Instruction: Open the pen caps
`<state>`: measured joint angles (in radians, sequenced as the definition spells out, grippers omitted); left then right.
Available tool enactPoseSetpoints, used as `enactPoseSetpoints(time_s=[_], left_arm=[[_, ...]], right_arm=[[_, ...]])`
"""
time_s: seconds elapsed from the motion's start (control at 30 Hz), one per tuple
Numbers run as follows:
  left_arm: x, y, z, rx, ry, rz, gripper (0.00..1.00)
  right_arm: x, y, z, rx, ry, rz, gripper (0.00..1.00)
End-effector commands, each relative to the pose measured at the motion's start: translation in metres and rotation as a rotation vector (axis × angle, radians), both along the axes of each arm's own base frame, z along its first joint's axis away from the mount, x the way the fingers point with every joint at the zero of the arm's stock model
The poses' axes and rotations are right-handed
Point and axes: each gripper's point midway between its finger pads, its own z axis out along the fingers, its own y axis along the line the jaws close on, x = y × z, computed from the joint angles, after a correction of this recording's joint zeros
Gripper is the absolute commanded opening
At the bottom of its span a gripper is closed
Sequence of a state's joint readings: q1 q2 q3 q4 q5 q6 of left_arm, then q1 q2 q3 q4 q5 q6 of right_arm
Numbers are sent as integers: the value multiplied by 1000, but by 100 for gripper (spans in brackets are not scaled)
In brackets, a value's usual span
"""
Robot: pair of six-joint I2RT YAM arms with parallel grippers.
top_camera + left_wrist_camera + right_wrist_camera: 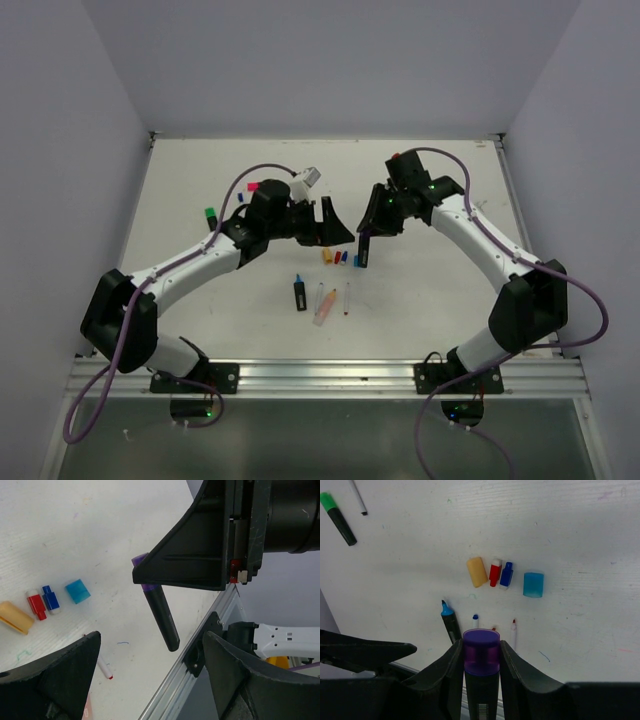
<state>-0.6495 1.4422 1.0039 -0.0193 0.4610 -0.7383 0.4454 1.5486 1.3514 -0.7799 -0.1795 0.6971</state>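
My right gripper (481, 646) is shut on a black marker with a purple cap (481, 652); the fingers press on the cap and the barrel top. In the left wrist view the cap (142, 560) shows at the right gripper's finger and the barrel (163, 616) hangs free above the table. My left gripper (150, 645) is open wide and empty, just left of the marker. In the top view the left gripper (335, 228) and right gripper (368, 228) face each other. Loose orange (477, 571), red (494, 572), blue (506, 575) and cyan (533, 584) caps lie on the table.
Uncapped pens lie nearer the arms: a black one with a blue tip (301, 293), a peach one (325, 303) and two thin white ones. A green-capped marker (210, 213) and a pink cap (252, 186) lie at the far left. The table's metal edge rail (190, 680) is close.
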Motion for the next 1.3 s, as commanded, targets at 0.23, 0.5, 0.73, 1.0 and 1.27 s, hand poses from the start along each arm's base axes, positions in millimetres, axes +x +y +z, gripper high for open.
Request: enactPoseSetpoints(time_s=[0.23,0.5,0.73,1.0,1.27], left_arm=[[0,-19,9,-41,-37,-12,85],[-7,-41,0,-18,-24,-53,72],[-8,-44,-10,1,5,-70,54],[-5,-43,-11,21,6,-62,20],[-7,-35,-10,49,2,-52,0]], right_arm=[[2,14,29,89,-13,-33,0],[8,21,41,139,-17,-74,0],[7,24,46,151,-18,-70,0],[1,26,43,138,-23,-40,1],[1,31,36,131,-23,38,31]])
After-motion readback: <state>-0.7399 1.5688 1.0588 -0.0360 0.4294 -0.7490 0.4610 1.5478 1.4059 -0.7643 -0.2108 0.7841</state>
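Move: The purple marker's black body, hanging by its cap from the right fingers, lies from the left hand about 5 cm to the right, 2 cm back and 6 cm lower; from the right hand it is some 5 cm back, level sideways and 3 cm lower. The left fingers are roughly 5 cm left, 3 cm back and 3 cm above the right hand. On the table, about 19 cm below the left hand, the light-blue cap lies 10 cm ahead and 5 cm right; the small blue and red caps lie 4 and 6 cm left of it, about level with it. The left hand, fingers wide open, reaches right and down with a little back, about 5 cm in all, until the marker's black body stands between its fingers, then closes them and pinches the body below the purple cap. The right hand keeps its grip on the purple cap and meets it by lifting the marker some 3 cm and bringing it 2 cm to the left, with a slight roll of about 5 degrees that raises its left side. ##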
